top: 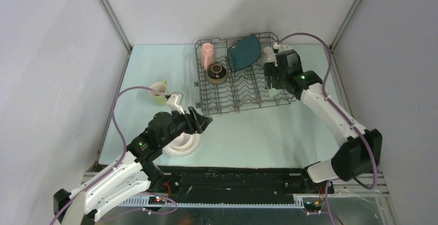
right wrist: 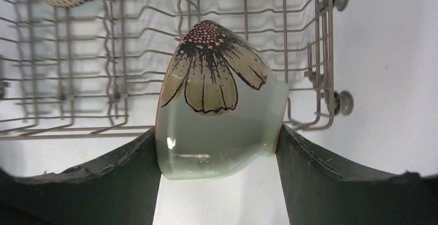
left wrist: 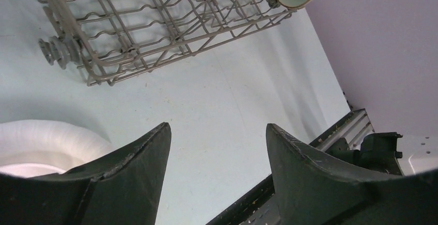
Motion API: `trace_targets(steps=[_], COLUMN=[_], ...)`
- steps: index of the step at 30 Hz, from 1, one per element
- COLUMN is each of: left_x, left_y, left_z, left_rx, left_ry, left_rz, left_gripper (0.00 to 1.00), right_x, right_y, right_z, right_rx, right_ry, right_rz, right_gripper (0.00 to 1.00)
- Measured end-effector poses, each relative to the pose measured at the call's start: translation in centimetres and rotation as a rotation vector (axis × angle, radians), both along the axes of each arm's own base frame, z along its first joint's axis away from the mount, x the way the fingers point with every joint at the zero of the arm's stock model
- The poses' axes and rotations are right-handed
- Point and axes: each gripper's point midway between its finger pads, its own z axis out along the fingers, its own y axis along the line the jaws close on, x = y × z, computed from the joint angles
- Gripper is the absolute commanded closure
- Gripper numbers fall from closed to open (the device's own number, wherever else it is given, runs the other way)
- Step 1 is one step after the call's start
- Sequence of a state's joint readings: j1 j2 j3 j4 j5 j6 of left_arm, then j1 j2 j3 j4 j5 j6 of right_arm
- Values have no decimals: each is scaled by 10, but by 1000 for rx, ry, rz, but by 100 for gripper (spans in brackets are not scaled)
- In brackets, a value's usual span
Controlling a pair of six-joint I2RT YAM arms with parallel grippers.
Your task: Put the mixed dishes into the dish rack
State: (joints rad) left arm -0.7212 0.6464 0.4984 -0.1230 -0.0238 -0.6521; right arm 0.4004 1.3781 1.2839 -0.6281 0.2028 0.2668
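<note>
The dish rack stands at the back middle of the table. In it are a pink mug, a brown bowl, a dark teal plate on edge and a white dish. My right gripper is shut on a pale green bowl with a flower print, held on its side over the rack's right end. My left gripper is open and holds nothing, well above the table just right of a white bowl. A yellow-green mug stands left of the rack.
The rack has small wheels on its corners. White walls close in the table on three sides. The arms' black base rail runs along the near edge.
</note>
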Motion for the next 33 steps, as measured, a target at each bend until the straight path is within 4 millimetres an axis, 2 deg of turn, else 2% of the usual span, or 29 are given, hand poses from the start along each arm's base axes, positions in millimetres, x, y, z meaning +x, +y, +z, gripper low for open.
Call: trace_targets(steps=[5,11,19,26,33], left_x=[0,-1,5,7,8], left_y=[6,12,13,13,12], left_z=[-4,-9,21,16,12], left_rx=[25,62,70,82,89], left_ry=[5,14,-32,-16,-3], left_rz=[19,34,43,53,55], left_gripper=[27,27,26,26,25], right_x=[30,72,128,150,166], right_y=[3,3,0,-5,-12], right_z=[-30,-49,-69,-86,-125], right_rx=[-170,-398,-683,-858,-951], right_ry=[28,-50,-161,-176,-126], right_rz=[144,323,446,567,604], right_gripper=[100,100,100,100,100])
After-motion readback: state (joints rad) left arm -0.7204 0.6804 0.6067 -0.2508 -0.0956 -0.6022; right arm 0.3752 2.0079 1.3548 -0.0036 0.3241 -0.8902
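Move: The right hand already holds the green bowl above the near right part of the rack. The spot it goes to lies in the far right part, about 17 cm ahead, 2 cm to the right and some 14 cm lower. The white bowl stands about 22 cm ahead, straight on, 16 cm below; the teal plate leans some 23 cm ahead and 11 cm left, 12 cm lower. From the left hand that spot is roughly 31 cm ahead and 27 cm right, 13 cm down. Keep the right fingers closed on the green bowl and carry it forward about 17 cm towards the white bowl, sinking some 12 cm into the rack, with the last stretch mostly down. On the way, roll the hand about its own pointing line by some 65 degrees, left side dropping, with the fingers still aimed forward and down. ##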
